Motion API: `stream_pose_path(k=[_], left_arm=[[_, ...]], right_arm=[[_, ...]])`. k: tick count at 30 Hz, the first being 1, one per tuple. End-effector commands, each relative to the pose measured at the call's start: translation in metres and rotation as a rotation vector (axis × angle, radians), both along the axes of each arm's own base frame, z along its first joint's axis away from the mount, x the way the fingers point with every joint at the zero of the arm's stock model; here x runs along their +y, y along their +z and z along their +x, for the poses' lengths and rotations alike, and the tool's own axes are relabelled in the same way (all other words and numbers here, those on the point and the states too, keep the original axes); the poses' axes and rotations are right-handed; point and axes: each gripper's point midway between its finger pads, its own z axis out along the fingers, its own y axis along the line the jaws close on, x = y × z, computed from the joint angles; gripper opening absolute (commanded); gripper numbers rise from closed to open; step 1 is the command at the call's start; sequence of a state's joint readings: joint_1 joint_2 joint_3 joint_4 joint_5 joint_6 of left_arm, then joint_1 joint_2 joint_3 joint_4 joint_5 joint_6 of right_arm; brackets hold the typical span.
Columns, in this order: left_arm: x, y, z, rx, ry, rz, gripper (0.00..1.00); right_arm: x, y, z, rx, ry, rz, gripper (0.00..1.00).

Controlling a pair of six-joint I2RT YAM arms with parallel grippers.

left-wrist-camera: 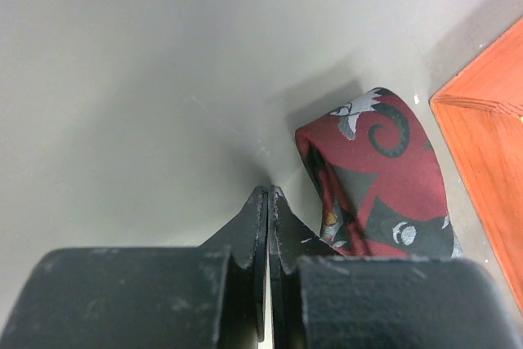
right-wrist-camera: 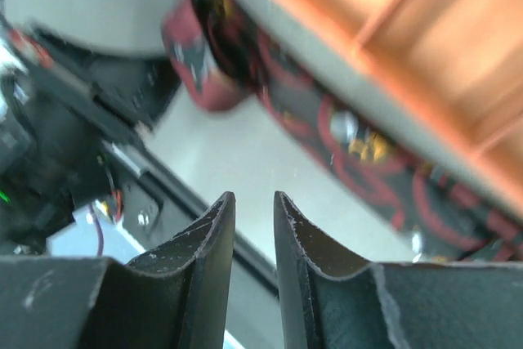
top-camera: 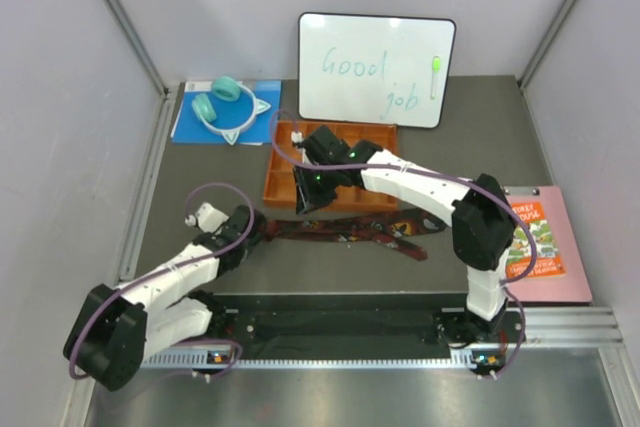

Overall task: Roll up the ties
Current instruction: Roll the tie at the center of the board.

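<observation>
A dark maroon-red tie [top-camera: 350, 230] with a black pattern lies stretched across the table in front of the orange tray [top-camera: 372, 135]. My left gripper [top-camera: 255, 227] is at the tie's left end. In the left wrist view its jaws [left-wrist-camera: 268, 191] are shut with nothing between them, touching the table just left of the tie's folded end [left-wrist-camera: 376, 177]. My right gripper [top-camera: 303, 203] hovers over the tray's near left corner. Its jaws [right-wrist-camera: 253, 195] stand slightly open and hold nothing, above the tie [right-wrist-camera: 327, 136], whose folded end [right-wrist-camera: 204, 63] shows blurred.
A whiteboard [top-camera: 375, 67] leans against the back wall behind the tray. Teal cat-ear headphones [top-camera: 225, 105] lie on a blue sheet at the back left. A book on a pink clipboard [top-camera: 540, 239] lies at the right. A metal rail [top-camera: 340, 327] runs along the near edge.
</observation>
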State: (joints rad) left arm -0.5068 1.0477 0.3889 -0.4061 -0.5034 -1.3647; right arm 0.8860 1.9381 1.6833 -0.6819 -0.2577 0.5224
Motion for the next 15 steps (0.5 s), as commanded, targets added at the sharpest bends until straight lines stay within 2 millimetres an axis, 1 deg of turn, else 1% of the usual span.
stream_pose_path(k=[1, 2, 5, 6, 9, 11, 15], left_arm=[[-0.005, -0.008, -0.010, 0.021, -0.037, -0.034, 0.00], [-0.008, -0.006, -0.009, 0.008, -0.035, -0.056, 0.00], [-0.016, -0.008, -0.010, -0.012, -0.039, -0.114, 0.00], [-0.018, -0.008, -0.010, -0.017, -0.040, -0.126, 0.00], [-0.024, -0.019, -0.015, -0.006, -0.030, -0.177, 0.00], [-0.031, -0.021, -0.013, -0.016, -0.028, -0.217, 0.00], [-0.036, -0.027, -0.015, -0.006, -0.027, -0.235, 0.00]], right_arm=[[0.011, -0.001, -0.037, 0.062, 0.006, 0.074, 0.27], [0.010, -0.009, -0.045, 0.083, 0.015, 0.068, 0.27], [0.012, -0.018, -0.050, 0.115, 0.018, 0.072, 0.27], [0.013, -0.019, -0.050, 0.120, 0.013, 0.075, 0.27], [0.014, -0.021, -0.052, 0.129, 0.017, 0.082, 0.27], [0.013, -0.021, -0.052, 0.128, 0.015, 0.081, 0.27], [0.008, -0.024, -0.053, 0.124, 0.009, 0.070, 0.27]])
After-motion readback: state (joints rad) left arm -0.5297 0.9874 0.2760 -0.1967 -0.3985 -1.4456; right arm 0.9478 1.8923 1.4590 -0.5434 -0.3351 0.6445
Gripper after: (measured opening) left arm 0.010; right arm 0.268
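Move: Just ahead and to the right of the left hand's shut fingers, about 3 cm forward and 4 cm over, stands the rolled end of the tie, roughly level with them; the flat rest of the tie has its middle some 27 cm right and 1 cm ahead, and the compartment tray's middle is about 16 cm ahead and 20 cm right. From the raised right hand the roll lies some 9 cm left, 2 cm back and 12 cm down; the tray's middle is 12 cm ahead, 7 cm right and 12 cm down. Drawing back about 5.5 cm and sinking some 4 cm, the right hand comes off the tray's near side to hang above the tie, tipping slightly, fingers partly open throughout, then settles. Meanwhile the left hand, still shut, slides about 3 cm right at table level towards the roll, rolling some 10 degrees so its left side dips; whether its tips touch the roll can't be seen. ##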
